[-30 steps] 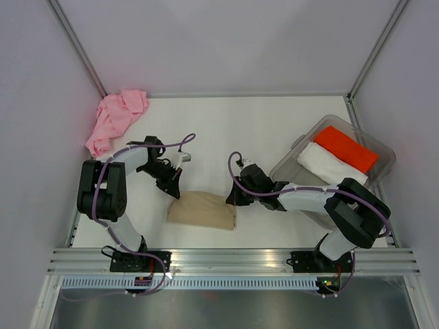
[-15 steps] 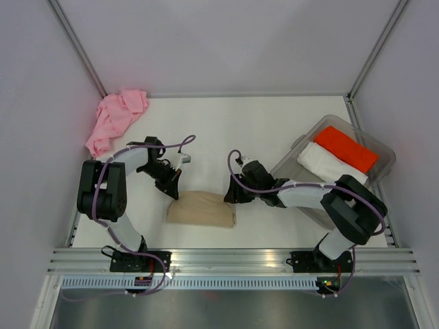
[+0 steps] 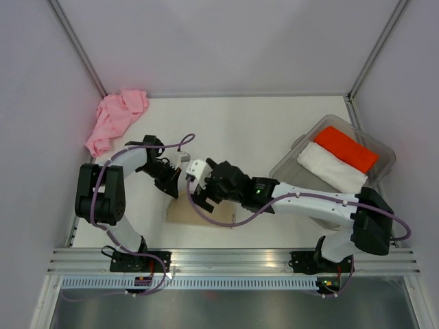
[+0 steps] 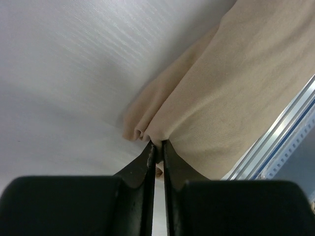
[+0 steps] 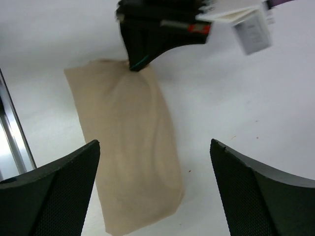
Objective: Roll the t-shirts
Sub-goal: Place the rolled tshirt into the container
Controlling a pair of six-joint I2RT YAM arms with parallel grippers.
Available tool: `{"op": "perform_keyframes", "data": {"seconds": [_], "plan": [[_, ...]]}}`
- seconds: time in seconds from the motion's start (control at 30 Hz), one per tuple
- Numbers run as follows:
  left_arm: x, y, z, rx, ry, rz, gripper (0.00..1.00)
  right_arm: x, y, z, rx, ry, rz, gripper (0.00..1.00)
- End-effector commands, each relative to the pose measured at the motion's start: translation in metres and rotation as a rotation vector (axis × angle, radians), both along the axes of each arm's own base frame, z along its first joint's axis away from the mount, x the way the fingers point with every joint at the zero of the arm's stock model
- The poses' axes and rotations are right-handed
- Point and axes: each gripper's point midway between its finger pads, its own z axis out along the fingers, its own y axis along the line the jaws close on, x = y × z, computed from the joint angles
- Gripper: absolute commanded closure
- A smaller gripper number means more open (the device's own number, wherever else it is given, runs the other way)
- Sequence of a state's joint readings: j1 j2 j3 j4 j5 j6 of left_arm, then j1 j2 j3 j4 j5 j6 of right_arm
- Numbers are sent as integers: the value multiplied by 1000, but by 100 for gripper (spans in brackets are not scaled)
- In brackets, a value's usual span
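The tan t-shirt (image 3: 180, 214) lies folded into a narrow band near the front edge, partly hidden under my right arm. It also shows in the right wrist view (image 5: 128, 162) and the left wrist view (image 4: 221, 98). My left gripper (image 3: 174, 189) is shut on the shirt's left corner (image 4: 158, 145), low at the table. My right gripper (image 3: 204, 195) hovers above the shirt, open wide and empty (image 5: 154, 142). The pink t-shirt (image 3: 115, 120) lies crumpled at the back left. The red t-shirt (image 3: 346, 149) and the white t-shirt (image 3: 331, 166) lie rolled in the tub.
The clear plastic tub (image 3: 384, 154) stands at the right, next to the right arm's base link. An aluminium rail (image 3: 233, 259) runs along the near edge, close to the tan shirt. Grey walls enclose the table on three sides.
My right arm has left the tan shirt's right end and swung left to hover over the shirt, near my left gripper. The left gripper has stayed pinched on the corner.
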State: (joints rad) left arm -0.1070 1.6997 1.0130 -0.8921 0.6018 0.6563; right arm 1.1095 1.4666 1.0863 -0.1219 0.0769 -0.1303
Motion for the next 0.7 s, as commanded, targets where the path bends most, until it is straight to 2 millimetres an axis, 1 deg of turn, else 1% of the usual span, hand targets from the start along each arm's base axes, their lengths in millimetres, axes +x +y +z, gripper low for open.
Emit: {"op": "perform_keyframes", "data": {"seconds": [0.0,0.03,0.07,0.1,0.17,0.2,0.27,0.3,0.37,0.4,0.5,0.53,0.57,0.63,0.67], "plan": [[5,2,8,10,-40,4,85,-2,-3,-55,-313,-83,100,2],[6,2,8,8,-41,2,85,-1,1,-59,-333,-90,115,2],[7,1,9,7,-43,4,85,-3,4,-73,-377,-79,128,2],[6,2,9,8,-40,5,85,-3,11,-70,-377,-88,139,2],[8,1,10,3,-45,2,85,-1,17,-77,-397,-92,140,2],[8,1,10,3,-45,2,85,0,20,-85,-411,-88,143,2],[9,0,10,2,-45,4,85,0,22,-94,-436,-67,147,2],[9,0,9,2,-41,2,85,-3,28,-101,-442,-44,167,2],[10,1,8,7,-42,0,85,-8,31,-114,-466,3,189,2],[10,1,8,5,-42,0,85,-15,33,-120,-467,30,220,2],[11,1,8,8,-43,-1,85,-27,30,-138,-492,98,264,2],[12,2,8,9,-46,-4,85,-35,28,-146,-503,141,293,2],[11,2,8,13,-45,-4,85,-35,25,-149,-519,151,293,2],[12,3,7,17,-46,-4,85,-46,23,-156,-524,212,329,2],[13,3,7,20,-48,-6,85,-47,19,-163,-536,236,333,2]]}}
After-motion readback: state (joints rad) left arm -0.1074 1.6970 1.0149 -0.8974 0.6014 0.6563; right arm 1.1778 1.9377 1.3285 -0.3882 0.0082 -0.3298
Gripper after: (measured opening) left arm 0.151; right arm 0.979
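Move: The middle of the rolled beige t-shirt lies almost straight below the raised right gripper, some 16 cm down, about 1 cm back and 1 cm to its left. The left gripper, still pinching the roll's far left corner, is roughly 8 cm left of the right one, 2 cm farther out and 15 cm lower. The container's middle is about 39 cm right of the right gripper and 10 cm ahead. From the left gripper the t-shirt's middle lies some 7 cm right, 4 cm back and 2 cm below. Drop the wide-open right gripper about 15 cm onto the rolled t-shirt, tipping the fingers down by some 30 degrees and turning them a little counter-clockwise. Keep the fingers open so that they straddle the roll, bearing on its near and far edges. Meanwhile hold the left gripper still, with its pinch kept on the corner. ##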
